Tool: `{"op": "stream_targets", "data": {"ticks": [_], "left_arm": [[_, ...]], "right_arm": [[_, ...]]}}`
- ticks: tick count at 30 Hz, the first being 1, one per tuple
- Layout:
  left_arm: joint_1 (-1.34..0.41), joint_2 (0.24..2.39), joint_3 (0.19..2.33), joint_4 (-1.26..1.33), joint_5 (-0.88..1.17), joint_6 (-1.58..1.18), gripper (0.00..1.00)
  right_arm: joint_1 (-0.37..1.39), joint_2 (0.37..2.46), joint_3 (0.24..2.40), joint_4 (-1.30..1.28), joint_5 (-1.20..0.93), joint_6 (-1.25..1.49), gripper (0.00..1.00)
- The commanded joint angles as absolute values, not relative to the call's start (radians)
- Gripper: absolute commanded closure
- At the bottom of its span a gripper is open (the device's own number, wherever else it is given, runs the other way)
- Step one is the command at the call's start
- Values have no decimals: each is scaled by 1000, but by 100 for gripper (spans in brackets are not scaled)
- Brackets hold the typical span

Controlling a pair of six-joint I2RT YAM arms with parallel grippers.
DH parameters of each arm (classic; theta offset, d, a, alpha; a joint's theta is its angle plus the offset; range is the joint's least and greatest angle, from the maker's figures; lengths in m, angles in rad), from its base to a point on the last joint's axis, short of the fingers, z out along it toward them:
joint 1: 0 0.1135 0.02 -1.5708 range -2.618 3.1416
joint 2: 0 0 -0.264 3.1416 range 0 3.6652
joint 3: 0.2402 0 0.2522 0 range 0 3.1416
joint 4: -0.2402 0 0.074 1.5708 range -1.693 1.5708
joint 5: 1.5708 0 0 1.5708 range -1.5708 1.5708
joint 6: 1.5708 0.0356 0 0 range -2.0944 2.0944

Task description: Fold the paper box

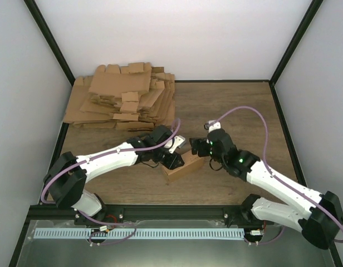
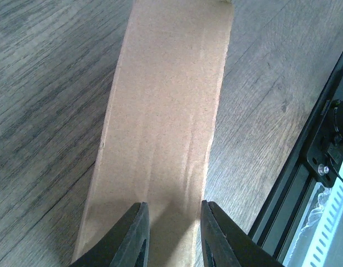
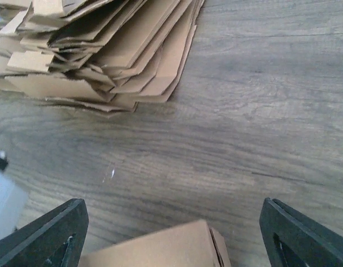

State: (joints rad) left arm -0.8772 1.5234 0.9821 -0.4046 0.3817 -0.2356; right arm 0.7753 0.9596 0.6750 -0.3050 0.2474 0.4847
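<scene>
The paper box (image 1: pixel 184 167) lies as a small folded brown carton on the wooden table between my two arms. My left gripper (image 1: pixel 175 159) is over its left end. In the left wrist view the box (image 2: pixel 166 111) stretches away from the gripper (image 2: pixel 174 204), whose jaws stand a little apart over the top face with nothing in the gap. My right gripper (image 1: pixel 198 149) is at the box's right end and is wide open. In the right wrist view the box's end (image 3: pixel 160 247) sits low between the spread fingers (image 3: pixel 49 233), touching neither.
A big pile of flat cardboard blanks (image 1: pixel 124 97) fills the back left of the table and shows in the right wrist view as well (image 3: pixel 99 50). The black frame rail (image 1: pixel 160 212) runs along the near edge. White walls close in the sides and back.
</scene>
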Motion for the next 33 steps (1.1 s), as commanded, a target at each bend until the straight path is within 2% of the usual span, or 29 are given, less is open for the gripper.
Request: {"op": "stream_targets", "data": {"ticks": [1, 4, 10, 15, 18, 22, 29, 33], "left_arm": [[-888, 1569, 972, -491, 346, -241, 72], [-890, 1570, 974, -491, 342, -242, 72], [-896, 1569, 980, -496, 337, -244, 72], [-903, 1573, 980, -497, 330, -243, 71], [-906, 1579, 985, -501, 327, -241, 71], [-911, 1585, 996, -510, 317, -239, 71], [-920, 1588, 1009, -518, 309, -240, 71], [-924, 1591, 1016, -524, 302, -241, 71]], "right_arm": [[693, 1024, 797, -406, 116, 466, 15], [590, 1037, 805, -382, -102, 482, 29], [518, 1048, 754, -362, -295, 520, 51], [390, 1052, 617, -269, -542, 542, 86], [320, 1088, 555, -240, -625, 550, 96], [283, 1107, 502, -189, -714, 554, 99], [281, 1063, 645, -250, -714, 553, 98], [279, 1120, 622, -202, -746, 553, 98]]}}
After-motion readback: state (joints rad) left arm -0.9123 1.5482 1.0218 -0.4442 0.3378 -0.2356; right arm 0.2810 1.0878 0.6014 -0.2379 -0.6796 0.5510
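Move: The paper box's right end is the place to work: it lies about 3 cm back from the raised right hand, neither left nor right, and some 9 cm below. From there the box's middle lies about 7 cm back, 6 cm left and 11 cm below, with the left gripper 6 cm back, 7 cm left and 7 cm lower. For the left hand that end is about 5 cm ahead, 9 cm right and 3 cm lower. The left fingers stay on the top of the paper box, barely shifting, while the right hand, wide open at first, swings about 2 cm forward and slightly up, then draws back some 3 cm and drops about 8 cm over the box's right end, its fingers shutting completely on the way. The right wrist tips down by about 25 degrees and rolls its left side up about as much; after a short stay low at box height, the closed fingers rise again by about 3.5 cm. ##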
